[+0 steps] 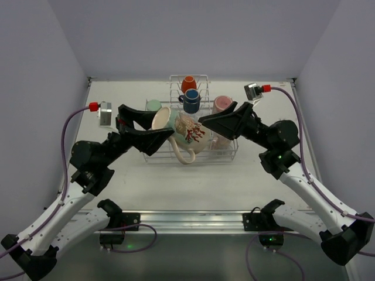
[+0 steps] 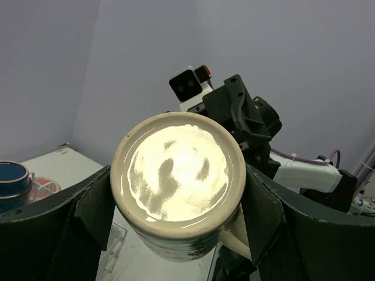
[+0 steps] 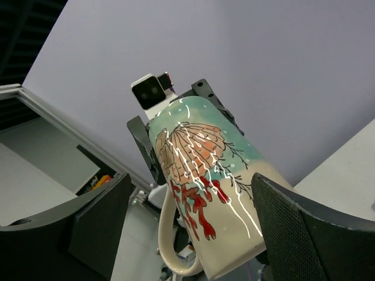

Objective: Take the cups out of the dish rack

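Observation:
A cream mug [image 1: 186, 130] with a red coral and jellyfish print hangs tilted on its side above the dish rack [image 1: 176, 158]. My left gripper [image 1: 153, 126] is shut on its base end, and in the left wrist view both fingers [image 2: 94, 205] press the mug [image 2: 176, 175]. My right gripper [image 1: 208, 127] stands open around the rim end. In the right wrist view the mug [image 3: 222, 193] sits between the pads, with a gap on the handle side. An orange-red mug [image 1: 188, 83], a dark-blue mug [image 1: 191, 101], a mint-green tumbler [image 1: 153, 105] and a pink tumbler [image 1: 222, 104] stand in the rack.
The white table [image 1: 193, 187] stretches in front of the rack to the arm bases. Grey walls close in the left, right and back. The dark-blue mug [image 2: 12, 178] shows at the left wrist view's left edge.

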Robot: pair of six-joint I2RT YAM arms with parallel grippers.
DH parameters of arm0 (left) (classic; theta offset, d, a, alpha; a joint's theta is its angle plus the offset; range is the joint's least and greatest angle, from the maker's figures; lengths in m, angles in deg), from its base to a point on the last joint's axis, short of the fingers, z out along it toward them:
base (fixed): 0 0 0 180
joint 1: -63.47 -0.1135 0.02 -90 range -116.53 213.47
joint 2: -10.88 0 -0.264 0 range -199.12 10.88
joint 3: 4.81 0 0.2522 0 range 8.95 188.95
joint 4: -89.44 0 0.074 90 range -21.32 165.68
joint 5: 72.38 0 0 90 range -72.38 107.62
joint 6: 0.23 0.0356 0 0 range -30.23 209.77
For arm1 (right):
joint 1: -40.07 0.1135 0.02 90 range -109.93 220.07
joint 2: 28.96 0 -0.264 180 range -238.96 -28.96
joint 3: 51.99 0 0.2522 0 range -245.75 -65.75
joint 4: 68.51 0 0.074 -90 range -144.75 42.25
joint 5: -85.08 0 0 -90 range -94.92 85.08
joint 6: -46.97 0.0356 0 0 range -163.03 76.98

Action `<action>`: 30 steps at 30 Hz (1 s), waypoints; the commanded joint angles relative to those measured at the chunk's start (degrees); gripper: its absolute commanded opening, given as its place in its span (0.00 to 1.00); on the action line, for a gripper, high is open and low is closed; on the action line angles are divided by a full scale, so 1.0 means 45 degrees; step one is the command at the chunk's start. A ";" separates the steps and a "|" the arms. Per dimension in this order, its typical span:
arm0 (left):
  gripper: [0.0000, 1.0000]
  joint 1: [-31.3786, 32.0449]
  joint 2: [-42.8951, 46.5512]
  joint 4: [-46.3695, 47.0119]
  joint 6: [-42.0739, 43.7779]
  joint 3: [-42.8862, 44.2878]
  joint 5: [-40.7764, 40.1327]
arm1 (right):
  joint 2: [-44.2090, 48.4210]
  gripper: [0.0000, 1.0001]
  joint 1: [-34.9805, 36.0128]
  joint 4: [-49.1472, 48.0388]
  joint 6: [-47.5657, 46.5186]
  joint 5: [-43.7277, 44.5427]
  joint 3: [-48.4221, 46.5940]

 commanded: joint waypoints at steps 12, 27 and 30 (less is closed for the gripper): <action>0.00 -0.0009 0.0242 0.3147 -0.0151 0.0209 -0.0426 | 0.3809 0.92 0.0794 0.3723 -0.1919 0.5097 0.1805; 0.00 -0.0009 -0.0032 0.3694 -0.0659 -0.0181 -0.0231 | 0.1097 0.89 0.1985 -0.2657 0.0779 0.0861 0.2686; 0.00 -0.0010 0.0163 0.3694 -0.0717 -0.0474 -0.0289 | 0.0881 0.88 0.2082 -0.3281 0.0719 0.0881 0.2237</action>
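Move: The left hand already holds the patterned cup by its base. The cup's middle lies about 7 cm to that hand's right, 2 cm back and roughly level. From the open right hand it is some 10 cm left, 5 cm back and 4 cm lower. From the right hand, the blue cup stands about 13 cm ahead, 8 cm left and 22 cm below, and the pink cup some 15 cm ahead, 7 cm right and 33 cm below. The left fingers keep their grip round the cup's base, that hand staying within a centimetre, while the right hand works at the free end with its fingers open. The right hand first swings about 5 cm out to its right and a little back, yawing clockwise, then reverses that turn as it sweeps left and sinks some 8 cm towards the level of the cup's mouth end, rising slightly at the last; touch there can't be made out. ##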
